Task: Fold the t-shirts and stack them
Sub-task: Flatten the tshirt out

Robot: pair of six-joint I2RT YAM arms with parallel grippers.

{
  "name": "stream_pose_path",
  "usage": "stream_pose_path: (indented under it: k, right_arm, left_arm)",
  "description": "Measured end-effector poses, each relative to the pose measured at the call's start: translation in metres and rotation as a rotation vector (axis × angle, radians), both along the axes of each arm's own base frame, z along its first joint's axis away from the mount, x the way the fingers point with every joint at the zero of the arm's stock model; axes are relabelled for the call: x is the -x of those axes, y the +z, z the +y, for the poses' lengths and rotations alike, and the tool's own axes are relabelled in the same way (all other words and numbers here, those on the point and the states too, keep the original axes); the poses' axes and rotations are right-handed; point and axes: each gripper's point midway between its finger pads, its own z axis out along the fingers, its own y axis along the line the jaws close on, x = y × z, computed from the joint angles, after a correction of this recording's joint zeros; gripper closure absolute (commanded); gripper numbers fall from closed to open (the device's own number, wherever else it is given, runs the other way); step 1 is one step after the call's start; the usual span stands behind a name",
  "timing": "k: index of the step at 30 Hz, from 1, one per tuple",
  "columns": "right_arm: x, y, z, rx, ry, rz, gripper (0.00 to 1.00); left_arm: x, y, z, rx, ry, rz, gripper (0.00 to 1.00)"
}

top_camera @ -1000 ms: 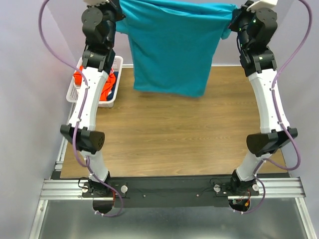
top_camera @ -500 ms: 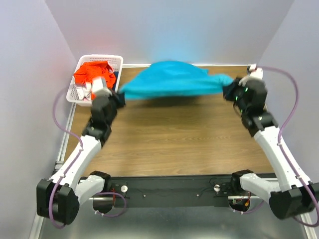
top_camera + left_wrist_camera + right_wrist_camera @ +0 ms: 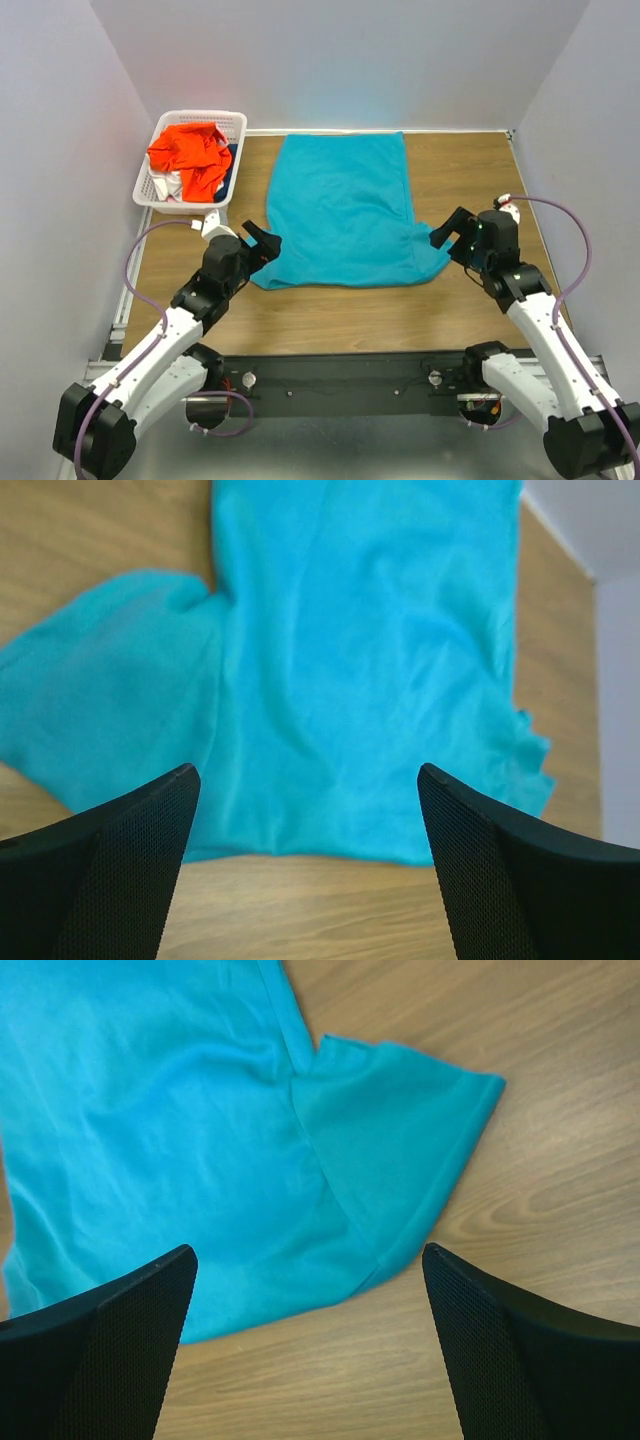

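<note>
A large teal-blue t-shirt (image 3: 343, 210) lies spread flat on the wooden table (image 3: 330, 315), its sleeves toward the near side. My left gripper (image 3: 265, 240) stands open just off the near-left sleeve (image 3: 90, 720). My right gripper (image 3: 448, 232) stands open beside the near-right sleeve (image 3: 400, 1150). Neither holds anything; bare wood shows between each pair of fingers. In the left wrist view the teal-blue t-shirt (image 3: 360, 650) fills the upper part; the right wrist view shows the same t-shirt (image 3: 170, 1140) ahead of the fingers. An orange-red t-shirt (image 3: 188, 150) sits crumpled in the basket, with white cloth under it.
A white lattice basket (image 3: 238, 125) stands at the back left corner of the table. Grey walls close in the left, back and right sides. Bare wood stretches between the shirt's near edge and the black base rail (image 3: 340, 380).
Both arms swung down from holding the teal-blue t-shirt up, laid it flat on the table, and both grippers opened and let it go.
</note>
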Motion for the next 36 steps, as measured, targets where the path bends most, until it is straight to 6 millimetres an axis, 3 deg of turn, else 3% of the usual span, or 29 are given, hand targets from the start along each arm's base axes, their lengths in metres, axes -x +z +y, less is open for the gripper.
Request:
stream_pose_path:
  k: [3, 6, 8, 16, 21, 27, 30, 33, 36]
  right_arm:
    - [-0.006, 0.015, 0.0, -0.002, -0.006, -0.027, 0.0]
    - [-0.014, 0.011, 0.003, 0.003, 0.003, 0.002, 0.0]
    - [-0.021, -0.004, 0.007, 0.006, 0.017, 0.056, 0.0]
    - [-0.039, -0.072, 0.024, 0.002, 0.076, 0.272, 0.0]
    - [-0.052, -0.096, 0.025, 0.024, 0.066, 0.343, 0.0]
    - [-0.072, -0.118, 0.02, 0.077, 0.042, 0.398, 0.0]
    - [-0.089, -0.13, 0.015, 0.125, 0.02, 0.419, 0.0]
    - [-0.118, -0.132, 0.013, 0.151, 0.009, 0.413, 0.0]
    - [-0.16, -0.132, 0.019, 0.152, 0.042, 0.38, 0.0]
  left_arm:
    - [-0.009, 0.028, 0.002, 0.016, 0.033, -0.057, 0.02]
    - [-0.021, 0.037, -0.001, -0.003, 0.039, -0.06, 0.02]
    - [-0.035, 0.036, -0.008, -0.031, 0.027, -0.043, 0.02]
    - [-0.08, -0.013, -0.043, -0.17, -0.083, 0.087, 0.02]
    - [-0.092, -0.045, -0.055, -0.216, -0.136, 0.152, 0.02]
    - [-0.073, -0.088, -0.067, -0.244, -0.221, 0.256, 0.02]
    - [-0.062, -0.091, -0.081, -0.235, -0.27, 0.251, 0.02]
    - [-0.047, -0.091, -0.103, -0.211, -0.326, 0.233, 0.02]
    - [-0.01, -0.088, -0.148, -0.166, -0.468, 0.22, 0.02]
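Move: Below both open hands lies the spread t-shirt: its middle is about 15 cm ahead and 15 cm right of the left hand, roughly 12 cm down, and some 16 cm ahead and 20 cm left of the right hand, 14 cm down. Its left sleeve is nearly under the left hand, about 3 cm ahead and 3 cm left; its right sleeve is 7 cm straight ahead of the right hand. The laundry basket stands 24 cm ahead and 17 cm left of the left hand. Sweeping the t-shirt with wide-open fingers: the left hand lifts briefly, reaches 9 cm forward while sinking onto the cloth, then drags right and back, ending some 15 cm right of its start and turned clockwise. The right hand lowers about 13 cm while tipping down, then pushes quickly forward along the right sleeve, roughly 16 cm forward in all. ##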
